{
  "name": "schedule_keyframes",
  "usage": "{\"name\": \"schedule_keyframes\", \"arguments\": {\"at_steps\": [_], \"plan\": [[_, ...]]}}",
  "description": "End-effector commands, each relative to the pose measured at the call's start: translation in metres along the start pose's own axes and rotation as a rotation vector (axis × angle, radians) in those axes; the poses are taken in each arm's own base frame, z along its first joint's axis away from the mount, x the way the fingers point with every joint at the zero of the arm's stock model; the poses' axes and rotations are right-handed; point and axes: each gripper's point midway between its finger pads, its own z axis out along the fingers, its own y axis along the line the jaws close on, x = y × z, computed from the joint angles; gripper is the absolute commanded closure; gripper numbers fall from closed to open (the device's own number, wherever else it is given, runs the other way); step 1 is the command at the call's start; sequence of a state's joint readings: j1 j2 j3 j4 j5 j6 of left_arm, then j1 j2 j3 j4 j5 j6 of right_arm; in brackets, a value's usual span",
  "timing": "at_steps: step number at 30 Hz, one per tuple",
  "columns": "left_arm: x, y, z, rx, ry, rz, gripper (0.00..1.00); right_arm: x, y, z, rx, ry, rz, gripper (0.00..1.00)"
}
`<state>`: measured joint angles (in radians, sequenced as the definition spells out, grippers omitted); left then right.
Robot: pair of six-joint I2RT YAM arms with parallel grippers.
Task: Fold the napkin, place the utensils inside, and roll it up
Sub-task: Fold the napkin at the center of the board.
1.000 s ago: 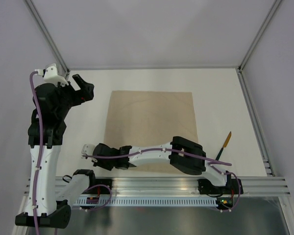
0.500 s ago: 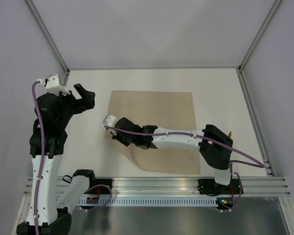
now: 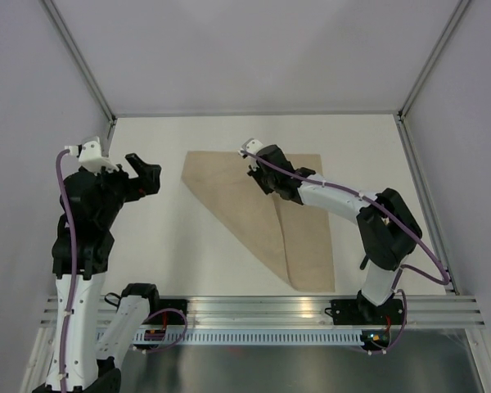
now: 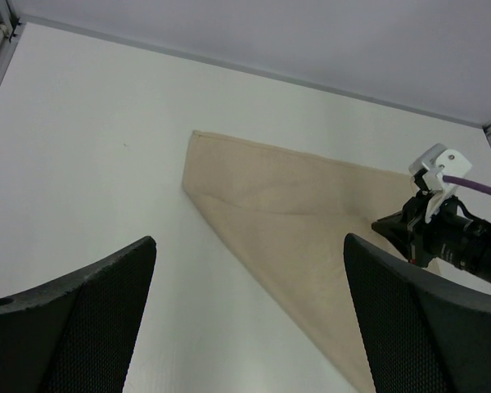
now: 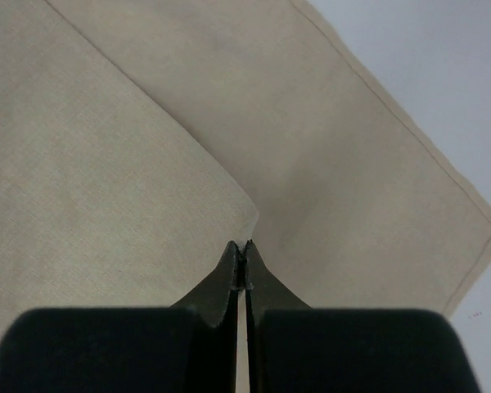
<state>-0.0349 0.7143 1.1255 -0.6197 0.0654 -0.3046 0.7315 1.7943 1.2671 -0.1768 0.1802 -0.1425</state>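
The beige napkin (image 3: 262, 214) lies mid-table, folded over along a diagonal crease from its far-left corner to its near-right edge. My right gripper (image 3: 259, 173) hangs over the cloth's far middle, shut on the tip of the lifted flap; in the right wrist view the jaws (image 5: 244, 246) pinch that corner, with the flap (image 5: 106, 164) to the left and the lower layer (image 5: 368, 155) to the right. My left gripper (image 3: 146, 175) hovers left of the napkin, open and empty (image 4: 250, 246), looking at the cloth (image 4: 295, 205). A utensil's dark handle shows beside my right arm, at the table's right.
White walls with metal corner posts (image 3: 88, 70) close in the table at the back and sides. The metal rail (image 3: 262, 315) with both arm bases runs along the near edge. My right arm's elbow (image 3: 387, 231) stands over the table's right side.
My right gripper has carried the napkin's near-left corner away from me and to the right, across the cloth, making the diagonal fold. The left arm has barely shifted.
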Motion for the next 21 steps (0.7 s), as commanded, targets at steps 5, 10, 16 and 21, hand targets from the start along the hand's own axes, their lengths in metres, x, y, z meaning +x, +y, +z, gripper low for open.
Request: {"name": "schedule_keyframes", "arguments": {"at_steps": [5, 10, 16, 21], "plan": [[0.005, -0.001, 0.002, 0.028, -0.009, 0.038, 0.01, 0.019, -0.060, 0.010, 0.082, 0.021, 0.035, 1.00], [0.009, 0.001, 0.004, 0.023, -0.004, 0.040, 0.01, 0.031, -0.088, 0.017, 0.127, 0.038, 0.073, 1.00], [0.019, 0.006, 0.006, 0.014, -0.002, 0.043, 0.01, 0.045, -0.121, 0.022, 0.180, 0.055, 0.116, 0.99], [0.024, 0.008, 0.008, 0.011, -0.003, 0.043, 0.01, 0.050, -0.141, 0.024, 0.218, 0.062, 0.142, 1.00]]}}
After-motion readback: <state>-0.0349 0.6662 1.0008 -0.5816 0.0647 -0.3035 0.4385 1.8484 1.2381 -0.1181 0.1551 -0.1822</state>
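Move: The right hand, shut on the napkin's lifted near-left corner, is taking it to the far-right corner, about 18 cm ahead, 21 cm to its right and 9 cm below. At that same table level, the far-left corner is 18 cm ahead and 24 cm left, the near-right corner 28 cm back and 20 cm right. From the empty left hand, the far-right corner lies roughly 29 cm ahead, 51 cm right and 33 cm down. Keeping its pinch on the lifted corner, the right hand carries it about 12 cm to the right and 7 cm forward over the napkin towards the far-right corner, sinking a little and slowing towards the end while the wrist turns some 15 degrees clockwise. The left hand, open and empty off the napkin's left side, sinks straight down a few centimetres and touches nothing. ##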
